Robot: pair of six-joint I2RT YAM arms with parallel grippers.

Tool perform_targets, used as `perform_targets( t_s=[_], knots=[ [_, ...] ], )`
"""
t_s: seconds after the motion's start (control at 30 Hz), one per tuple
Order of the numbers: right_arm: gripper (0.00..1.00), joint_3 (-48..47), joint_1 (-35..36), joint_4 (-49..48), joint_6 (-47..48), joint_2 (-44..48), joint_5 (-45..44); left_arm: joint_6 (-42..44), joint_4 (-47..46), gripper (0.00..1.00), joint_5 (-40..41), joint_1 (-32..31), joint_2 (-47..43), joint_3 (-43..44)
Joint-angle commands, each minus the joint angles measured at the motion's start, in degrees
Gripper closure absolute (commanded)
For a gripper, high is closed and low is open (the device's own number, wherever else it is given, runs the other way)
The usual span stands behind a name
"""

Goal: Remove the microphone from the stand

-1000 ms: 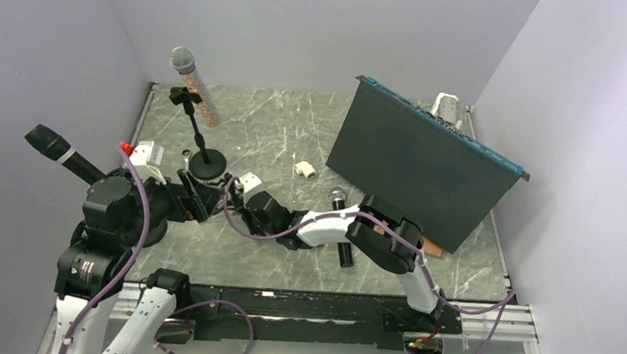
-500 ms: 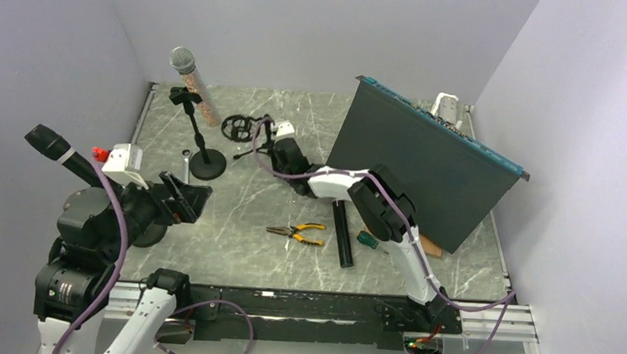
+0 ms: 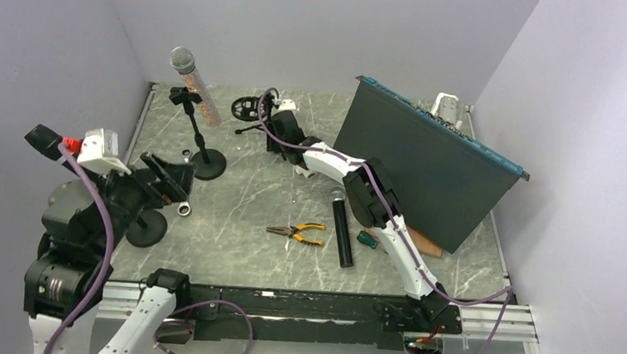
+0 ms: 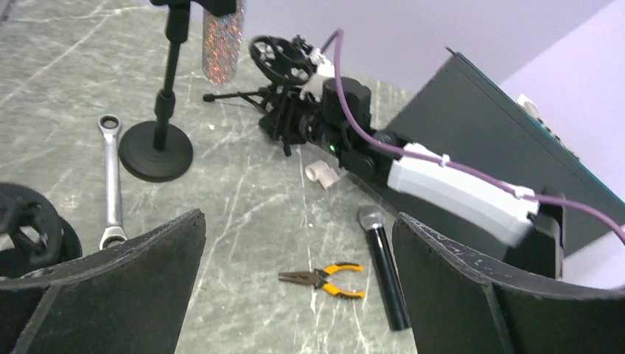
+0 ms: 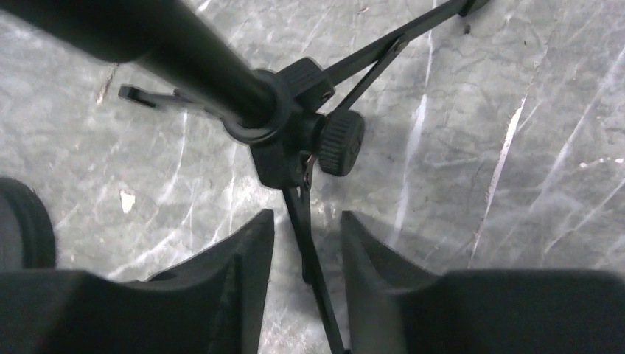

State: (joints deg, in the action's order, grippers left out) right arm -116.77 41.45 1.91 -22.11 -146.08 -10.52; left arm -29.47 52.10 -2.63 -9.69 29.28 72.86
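Observation:
A glitter-bodied microphone with a grey mesh head sits tilted in the clip of a round-base stand at the back left; its body also shows in the left wrist view. A black microphone sits on a second stand whose base is at the near left. My left gripper is wide open and empty, in front of the first stand. My right gripper is open astride a leg of a small tripod stand, not touching it.
A loose black microphone, orange-handled pliers, a green screwdriver, a wrench and a white fitting lie on the marble table. A large dark panel leans at the right. The tripod's shock mount is behind the right gripper.
My right arm swung from the table's front middle to the back, ending at the tripod stand. My left arm drew back to the left and rose.

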Motion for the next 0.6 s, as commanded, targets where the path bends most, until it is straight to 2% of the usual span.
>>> perform_targets(
  t_s=[0.0, 0.1, 0.23, 0.33, 0.5, 0.57],
  knots=[
    [0.48, 1.91, 1.6, 1.63, 1.03, 1.89, -2.75, 1.87, -5.35, 0.01, 7.94, -0.06, 7.16, 3.66],
    [0.26, 5.05, 1.76, 2.37, 2.81, 5.64, -3.13, 7.02, -7.15, 0.01, 12.39, -0.04, 13.07, 7.77],
    [0.02, 10.56, 1.75, 4.77, 3.98, 12.83, -4.37, 11.46, -10.24, 0.01, 17.71, 0.06, 21.35, 13.19],
    [0.0, 18.56, 1.71, 2.75, 4.35, 19.47, -3.47, 15.09, -17.35, 0.01, 17.83, 0.72, 27.26, 14.7],
    [0.0, 30.07, 1.78, 2.31, 3.09, 30.19, -0.22, 14.46, -20.61, 0.01, 13.31, 6.78, 36.37, 19.34],
    [0.0, 39.69, 2.29, -0.31, 2.02, 36.77, -1.4, 14.68, -22.05, 0.01, 14.13, 7.93, 38.94, 20.31]
  ],
)
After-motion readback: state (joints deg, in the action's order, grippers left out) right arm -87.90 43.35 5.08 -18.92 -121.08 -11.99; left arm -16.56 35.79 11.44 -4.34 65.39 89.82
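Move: From the left hand, the glittery microphone is about 24 cm ahead, 1 cm left and 5 cm lower; its stand's base is 24 cm ahead, 3 cm left, and the wrench 17 cm ahead, 5 cm left, both some 37 cm below. The right hand is at the empty tripod, whose hub is about 3 cm ahead and 1 cm left at hand height; the white pipe lies 7 cm back, 7 cm right, 4 cm below. Open left hand reaches 19 cm forward towards the microphone; right hand opens wide, backs off tripod rightwards, rising. ##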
